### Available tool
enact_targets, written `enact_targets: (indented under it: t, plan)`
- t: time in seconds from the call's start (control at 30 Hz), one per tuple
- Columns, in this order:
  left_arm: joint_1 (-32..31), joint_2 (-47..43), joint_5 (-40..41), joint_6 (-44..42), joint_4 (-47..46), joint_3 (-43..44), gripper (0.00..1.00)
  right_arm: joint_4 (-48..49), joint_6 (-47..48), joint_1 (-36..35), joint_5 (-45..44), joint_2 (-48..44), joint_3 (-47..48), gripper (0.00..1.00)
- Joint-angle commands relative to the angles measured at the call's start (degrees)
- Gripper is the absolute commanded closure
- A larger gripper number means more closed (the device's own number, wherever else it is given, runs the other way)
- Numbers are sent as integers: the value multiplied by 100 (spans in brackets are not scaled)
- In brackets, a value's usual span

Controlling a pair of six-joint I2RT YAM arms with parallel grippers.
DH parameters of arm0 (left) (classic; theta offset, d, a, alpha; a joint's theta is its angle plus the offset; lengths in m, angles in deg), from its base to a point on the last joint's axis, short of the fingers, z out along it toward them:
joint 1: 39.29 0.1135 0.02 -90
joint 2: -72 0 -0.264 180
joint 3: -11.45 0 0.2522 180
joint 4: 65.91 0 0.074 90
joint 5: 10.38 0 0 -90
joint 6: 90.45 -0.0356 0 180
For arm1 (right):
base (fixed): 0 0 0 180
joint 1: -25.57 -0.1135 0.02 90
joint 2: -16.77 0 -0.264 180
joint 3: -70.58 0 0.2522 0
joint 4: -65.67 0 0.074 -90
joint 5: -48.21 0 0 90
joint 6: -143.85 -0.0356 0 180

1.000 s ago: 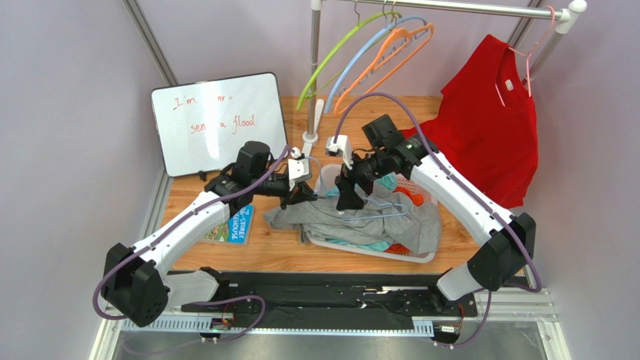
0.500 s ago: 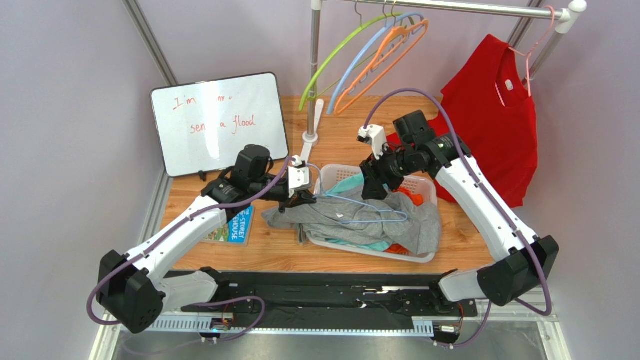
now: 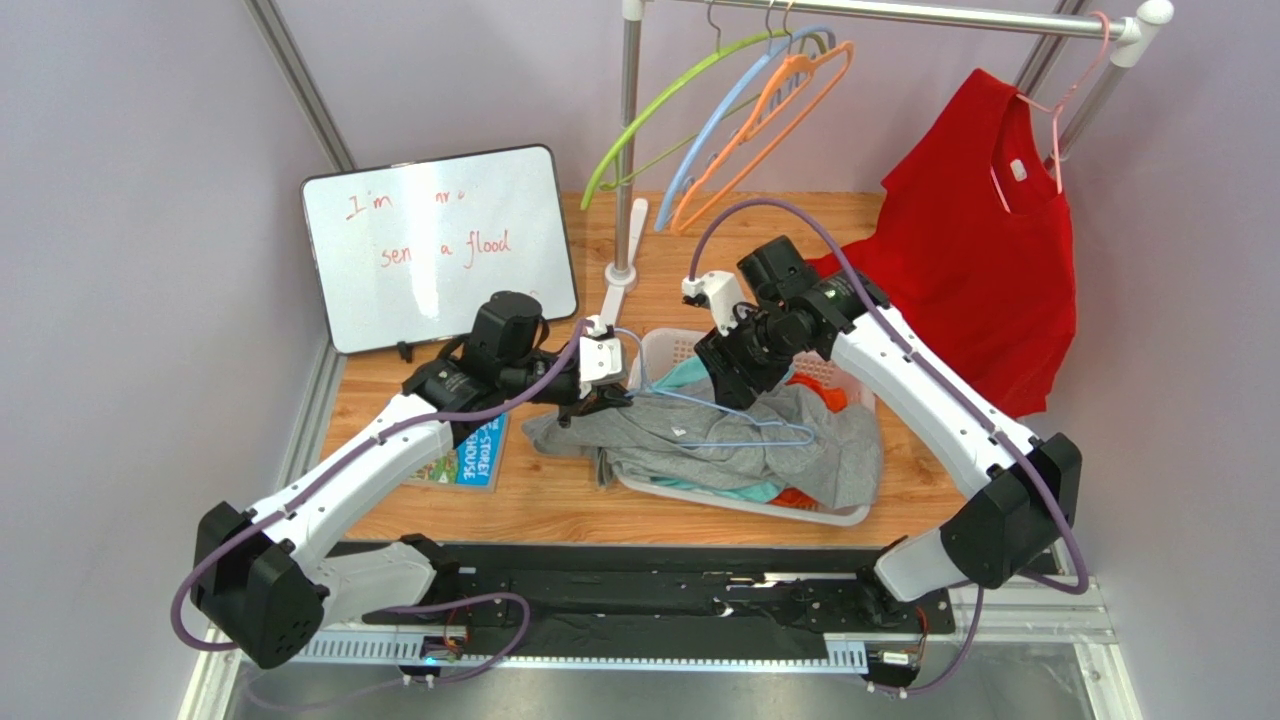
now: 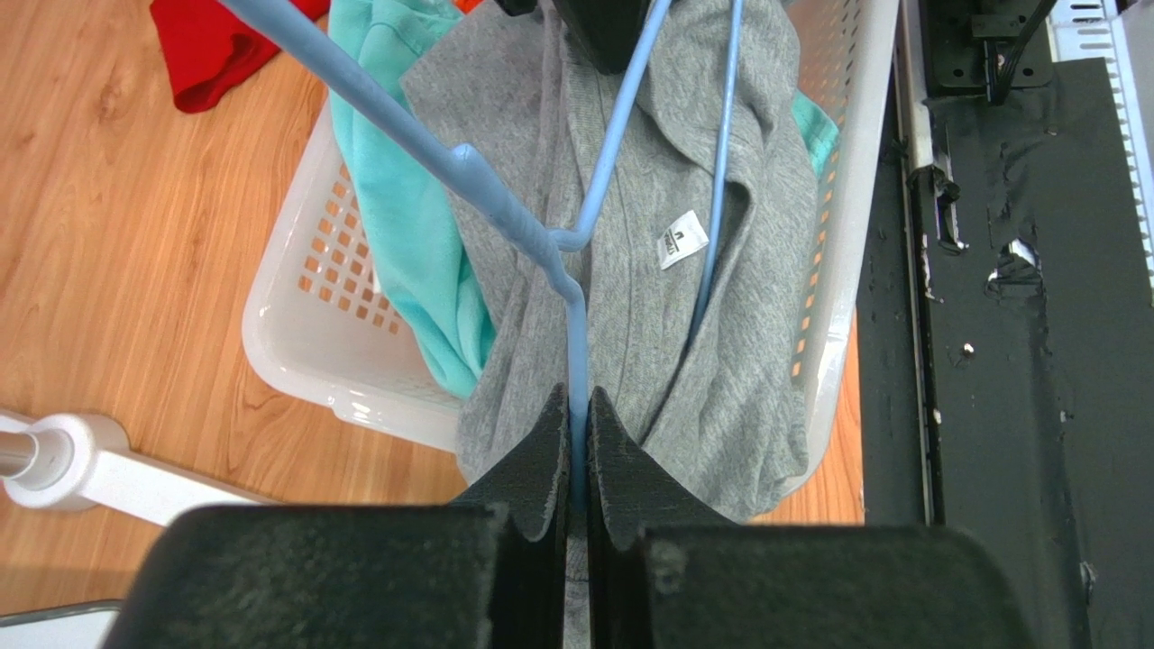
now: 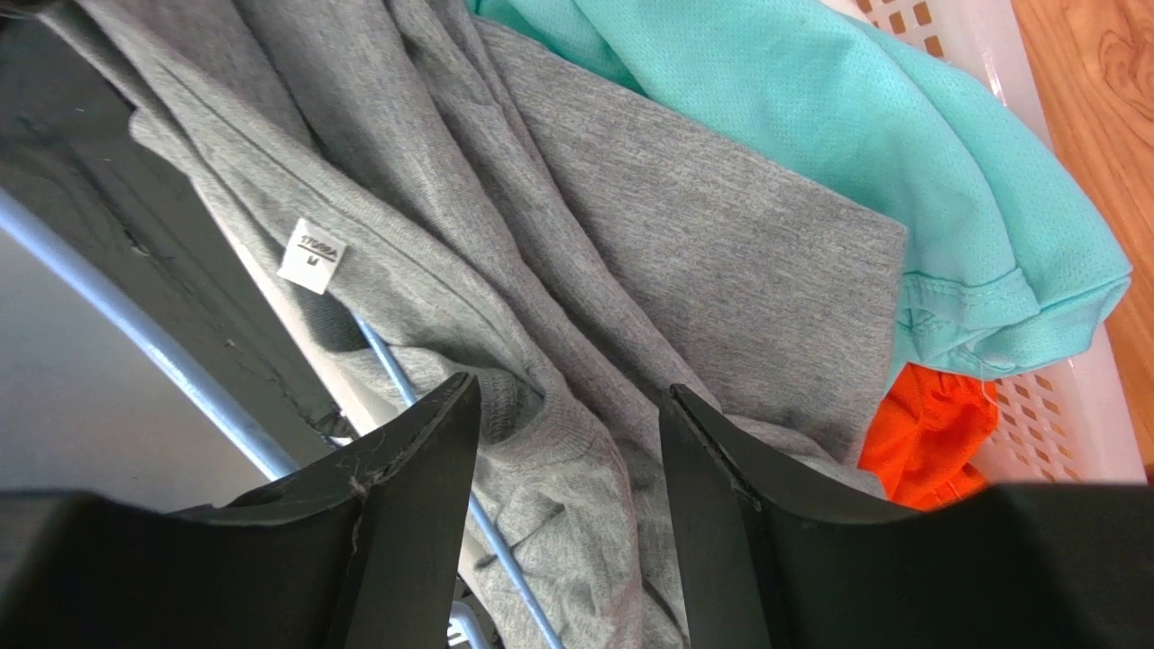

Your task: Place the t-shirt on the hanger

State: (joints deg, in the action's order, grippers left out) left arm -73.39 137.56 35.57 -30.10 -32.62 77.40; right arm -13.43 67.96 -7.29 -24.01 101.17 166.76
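Observation:
The grey t-shirt (image 3: 706,438) lies crumpled over the white basket (image 3: 842,518); its white label (image 4: 681,244) shows inside the neck. The thin periwinkle hanger (image 4: 474,176) lies across the shirt, and one of its bars passes through the neck. My left gripper (image 4: 576,402) is shut on the hanger's stem at the basket's left side (image 3: 609,393). My right gripper (image 5: 569,406) hovers open just over the t-shirt's collar (image 5: 542,419), its jaws on either side of the ribbed edge, with the hanger bar (image 5: 393,365) under the left finger. In the top view it sits over the basket's back part (image 3: 732,383).
A teal garment (image 5: 867,149) and an orange one (image 5: 935,433) lie in the basket beneath the shirt. Behind stand a rail with green, blue and orange hangers (image 3: 721,120), a red t-shirt (image 3: 992,255) on a pink hanger and a whiteboard; a book (image 3: 473,450) lies left of the basket.
The right gripper swung up and right away from the shirt, then came back down over the collar with its jaws narrower. The left gripper kept its hold on the hanger.

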Motion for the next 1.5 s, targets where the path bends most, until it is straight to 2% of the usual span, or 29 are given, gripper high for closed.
enact_targets:
  t: [0.0, 0.13, 0.23, 0.4, 0.57, 0.83, 0.93, 1.07, 1.2, 1.33, 1.47]
  plan:
    - [-17, -175, 98, -41, 25, 99, 100, -74, 57, -115, -635, 120, 20, 45]
    - [-8, -508, 266, 82, 165, -24, 100, -251, 162, -19, -1004, 42, 56, 70]
    - [96, -938, 389, 266, 113, -261, 100, -365, 303, 157, -1083, -178, -14, 99]
    - [501, -1352, 362, 618, 147, -323, 100, -409, 504, 517, -1215, -547, -365, 100]
    - [642, -1520, 774, 180, 420, -349, 100, -339, 602, 938, -1234, -872, -577, 100]
    - [633, -1134, 1197, -497, 833, -113, 100, -655, 646, 1124, -707, -1136, 108, 100]
    - [511, -914, 1381, -507, 842, 90, 100, -752, 716, 1124, -224, -1241, 354, 100]
    - [300, -694, 1715, -419, 868, 292, 100, -883, 795, 1124, 5, -1365, 477, 100]
    - [291, -912, 1444, -367, 747, 144, 100, -753, 883, 1115, -537, -1418, 338, 100]
    - [545, -1080, 1058, 80, 658, 29, 100, -462, 953, 1212, -978, -1418, -215, 100]
    - [677, -1133, 1293, -5, 622, 20, 100, -383, 927, 1229, -978, -1356, -357, 100]
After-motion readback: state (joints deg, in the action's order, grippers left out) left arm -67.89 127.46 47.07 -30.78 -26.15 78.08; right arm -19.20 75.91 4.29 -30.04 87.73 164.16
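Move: The T-shirt's collar lies almost directly under the right hand, about 2 cm to its left and 4 cm below. The teal cloth is some 6 cm ahead, the orange cloth roughly 10 cm right and 2 cm ahead. From the left hand, which already holds the blue hanger's neck, the collar is about 10 cm right, 2 cm back and 5 cm below; the rack foot stands about 11 cm ahead, level left-right, the book some 20 cm left and 6 cm back. Still pinching the hanger's neck, the left hand draws it about 5 cm left, dipping between two rises, easing slightly forward and turning some 15 degrees counter-clockwise. The right fingers shut over the collar cloth as that hand sweeps about 7 cm right, away from the left; it then climbs 6 cm and sinks partway while going farther right. Whether it grips cloth can't be seen. ##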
